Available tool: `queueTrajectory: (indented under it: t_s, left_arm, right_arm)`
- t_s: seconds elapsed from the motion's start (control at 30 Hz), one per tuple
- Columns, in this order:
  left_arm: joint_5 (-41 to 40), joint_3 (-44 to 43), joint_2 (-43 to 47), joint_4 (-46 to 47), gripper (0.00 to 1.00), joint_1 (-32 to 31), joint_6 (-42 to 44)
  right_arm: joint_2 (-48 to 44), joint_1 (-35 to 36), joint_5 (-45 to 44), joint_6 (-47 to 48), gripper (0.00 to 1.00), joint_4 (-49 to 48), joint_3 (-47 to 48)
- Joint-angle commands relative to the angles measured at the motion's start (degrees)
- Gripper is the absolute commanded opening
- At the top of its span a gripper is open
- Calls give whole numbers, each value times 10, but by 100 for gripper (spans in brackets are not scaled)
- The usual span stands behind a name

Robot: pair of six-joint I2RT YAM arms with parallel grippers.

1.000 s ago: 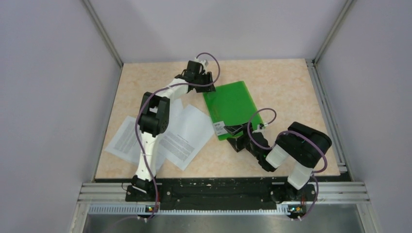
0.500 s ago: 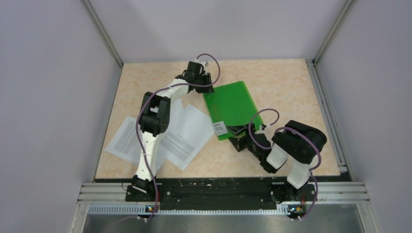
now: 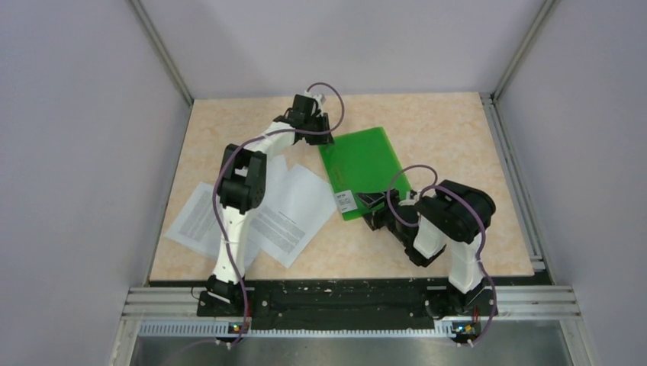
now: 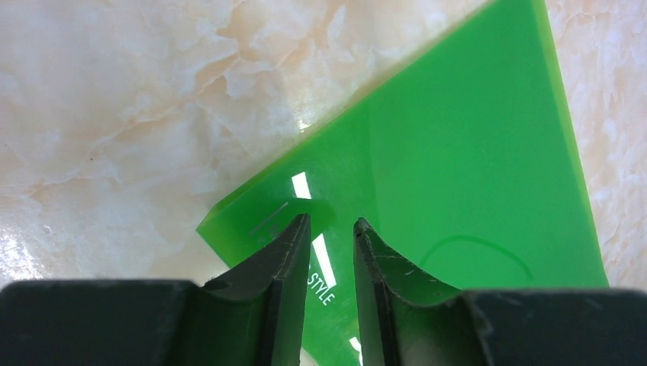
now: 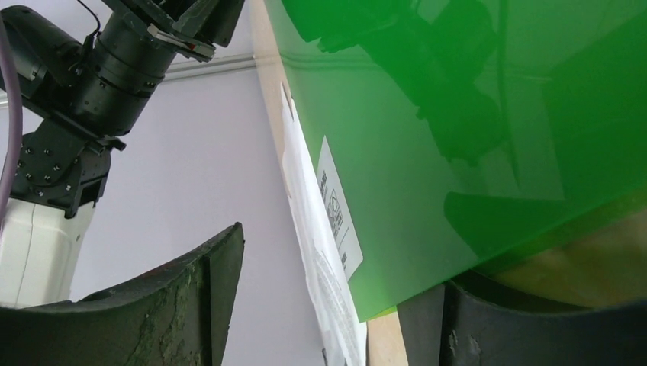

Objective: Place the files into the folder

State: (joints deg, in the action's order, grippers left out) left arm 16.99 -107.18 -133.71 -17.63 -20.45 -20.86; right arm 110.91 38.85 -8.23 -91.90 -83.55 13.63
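Observation:
The green folder (image 3: 361,165) lies closed and slanted on the table, its white label (image 3: 345,201) at the near edge. My left gripper (image 3: 317,134) is down at its far left corner. In the left wrist view the fingers (image 4: 290,244) stand a narrow gap apart over that corner of the folder (image 4: 458,152), nothing pinched. My right gripper (image 3: 373,207) sits open at the near corner. There the folder's (image 5: 427,137) edge rests over the right finger (image 5: 503,324). The files (image 3: 284,213) lie fanned out left of the folder, under the left arm.
Grey enclosure walls and metal rails (image 3: 511,152) border the marble-pattern table (image 3: 442,130). The left arm (image 3: 243,183) stretches across the files. The right arm's elbow (image 3: 458,213) is folded near the front right.
The left fingers have drawn closer together at the folder's far corner. The right arm's elbow has swung left, the gripper staying at the near corner with its jaws somewhat narrower.

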Motion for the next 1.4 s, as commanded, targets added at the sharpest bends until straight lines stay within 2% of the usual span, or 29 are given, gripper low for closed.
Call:
queueTrajectory:
  t_s: [0.0, 0.1, 0.27, 0.4, 0.5, 0.57, 0.63, 0.7, 0.77, 1.07, 1.27, 1.37]
  left_arm:
    - [10, -30, -16, -9, 32, 8, 7]
    - [16, -44, -15, -22, 31, 13, 5]
    - [22, -72, 13, -51, 31, 24, -15]
    - [19, -89, 52, -74, 38, 31, -38]
    - [3, -102, 87, -100, 44, 31, -51]
    - [-19, -102, 116, -118, 54, 32, -72]
    - [-39, -101, 144, -137, 59, 32, -103]
    - [-57, -100, 172, -166, 67, 32, -138]
    - [-66, -98, 198, -196, 73, 31, -166]
    - [-104, 32, 361, -204, 82, 17, -199]
    - [-104, 116, 442, -204, 85, 17, -197]
    - [-102, 165, 467, -201, 86, 17, -211]
  right_arm:
    - [19, -6, 2, 42, 66, -47, 13]
    - [15, -6, 2, 66, 57, -47, 14]
    - [-25, -6, 7, 119, 20, -2, 19]
    - [-89, -5, 6, 189, 1, 78, 29]
    - [-160, 5, -10, 259, 0, 185, 46]
    - [-223, 21, -42, 319, 0, 285, 68]
    - [-281, 48, -91, 393, 0, 392, 100]
    - [-325, 90, -157, 477, 0, 491, 135]
    - [-350, 122, -207, 552, 0, 547, 167]
    - [-315, 239, -352, 823, 0, 654, 276]
    - [-251, 315, -439, 937, 0, 696, 341]
    - [-220, 337, -460, 963, 0, 705, 364]
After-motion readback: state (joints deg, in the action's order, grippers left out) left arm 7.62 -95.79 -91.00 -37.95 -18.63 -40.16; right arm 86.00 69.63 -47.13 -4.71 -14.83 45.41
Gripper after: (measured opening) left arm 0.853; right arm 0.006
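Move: The folder's middle lies about 10 cm ahead of the right hand, level sideways and some 2 cm lower; its near edge is already between that hand's open fingers. The white label sits roughly 7 cm to the hand's left and 2 cm farther out, and the nearest printed sheet about 23 cm left, level with the hand. From the left hand, at the far-left corner, the folder's middle is some 10 cm back and 12 cm right, about 1 cm below. Upward and to the left goes the right hand, after its fingers shut on the cover's near edge beside the label; it lifts about 9 cm, then carries the edge left and slightly back, rolling roughly 90 degrees to point down. The left hand lingers at the far-left corner, then rises some 24 cm, backing off and drifting left as its fingers open wide. ##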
